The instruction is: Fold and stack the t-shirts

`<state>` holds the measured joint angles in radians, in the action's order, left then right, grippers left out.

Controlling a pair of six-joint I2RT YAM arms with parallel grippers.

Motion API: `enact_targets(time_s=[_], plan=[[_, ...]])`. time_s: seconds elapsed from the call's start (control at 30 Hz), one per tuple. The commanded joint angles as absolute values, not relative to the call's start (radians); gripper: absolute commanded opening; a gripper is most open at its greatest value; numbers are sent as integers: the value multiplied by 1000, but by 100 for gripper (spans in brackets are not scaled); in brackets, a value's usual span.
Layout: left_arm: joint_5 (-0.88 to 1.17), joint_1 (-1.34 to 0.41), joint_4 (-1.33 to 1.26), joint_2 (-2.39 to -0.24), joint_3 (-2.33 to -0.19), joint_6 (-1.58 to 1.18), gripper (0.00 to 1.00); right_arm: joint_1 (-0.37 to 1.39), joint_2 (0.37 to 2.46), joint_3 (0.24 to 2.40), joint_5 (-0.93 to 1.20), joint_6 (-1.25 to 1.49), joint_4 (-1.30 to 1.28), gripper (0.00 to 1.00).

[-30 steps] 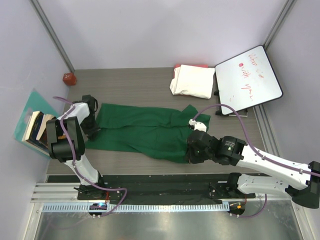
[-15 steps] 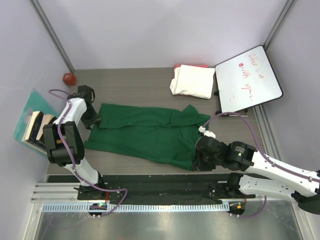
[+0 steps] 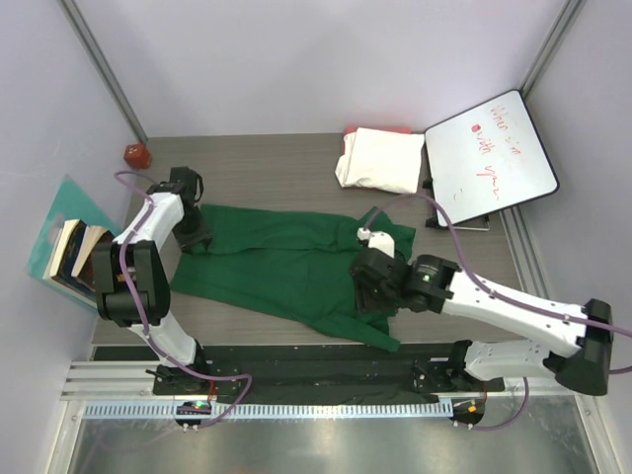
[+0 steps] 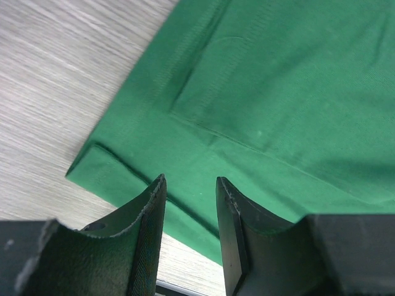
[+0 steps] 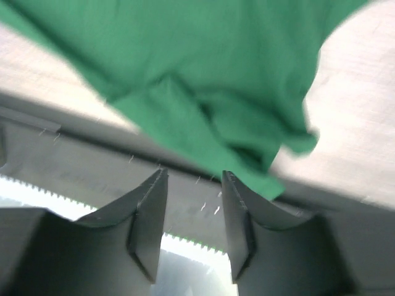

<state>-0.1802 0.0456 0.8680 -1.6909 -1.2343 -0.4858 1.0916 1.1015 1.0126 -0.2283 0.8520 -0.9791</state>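
Note:
The dark green t-shirt [image 3: 281, 262] lies spread flat across the middle of the table, with one corner trailing to the near edge. The cream-white folded bundle [image 3: 380, 158] sits at the back right on a red-pink cloth edge [image 3: 380, 129]. My left gripper [image 3: 194, 237] is open and empty over the shirt's left end. In the left wrist view it [image 4: 190, 185] hovers above the folded hem corner [image 4: 117, 166]. My right gripper [image 3: 373, 301] is open and empty over the shirt's right near part. In the right wrist view it [image 5: 194, 176] points at the black rail, with blurred green cloth [image 5: 203, 80] beyond.
A whiteboard [image 3: 489, 153] with red writing leans at the back right. A small red object [image 3: 136, 155] sits at the back left. Books on a teal folder [image 3: 71, 247] lie at the left edge. A black rail [image 3: 296, 360] runs along the near edge.
My right gripper has moved left and away from the near edge, over the shirt. The shirt's right near corner now trails to the table edge. My left gripper has shifted slightly right.

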Motion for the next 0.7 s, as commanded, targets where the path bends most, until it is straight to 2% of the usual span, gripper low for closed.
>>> enact_targets(time_s=[0.0,0.07,0.1,0.3,0.47,0.67], plan=[[-155,20,827,-1683,-1259,-463,40,1013,1242,1150,-428,654,-852,47],[-152,9,813,-1689,-1264,-462,40,892,1291,1183,-373,551,-772,47],[-149,11,795,-1693,-1267,-462,41,770,1311,1186,-321,525,-735,47],[-111,-40,759,-1805,-1354,-448,41,485,1534,1305,-250,368,-580,47],[-100,-58,761,-1913,-1454,-431,41,426,1742,1410,-201,347,-572,43],[-110,-66,775,-2026,-1514,-416,40,423,1859,1417,-141,376,-555,41]])
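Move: The green t-shirt's far right part lies about 29 cm ahead of the right hand, 5 cm to its right and 13 cm lower; the white stack sits at 47 ahead, 6 right, the loose hem strip 5 back and 4 right. From the left hand, the shirt's far left part is some 9 cm ahead, 6 right and 5 below; the red box stands about 23 ahead, 16 left, the books 25 left and 4 back. Swing the open right gripper out over the green shirt, about 28 cm forward and slightly right, turning clockwise some 15 degrees; stay level at first, then sink 7 cm towards its far right part. Meanwhile shift the open left gripper right, then forward about 8 cm and down over the far left part. Close neither gripper. ##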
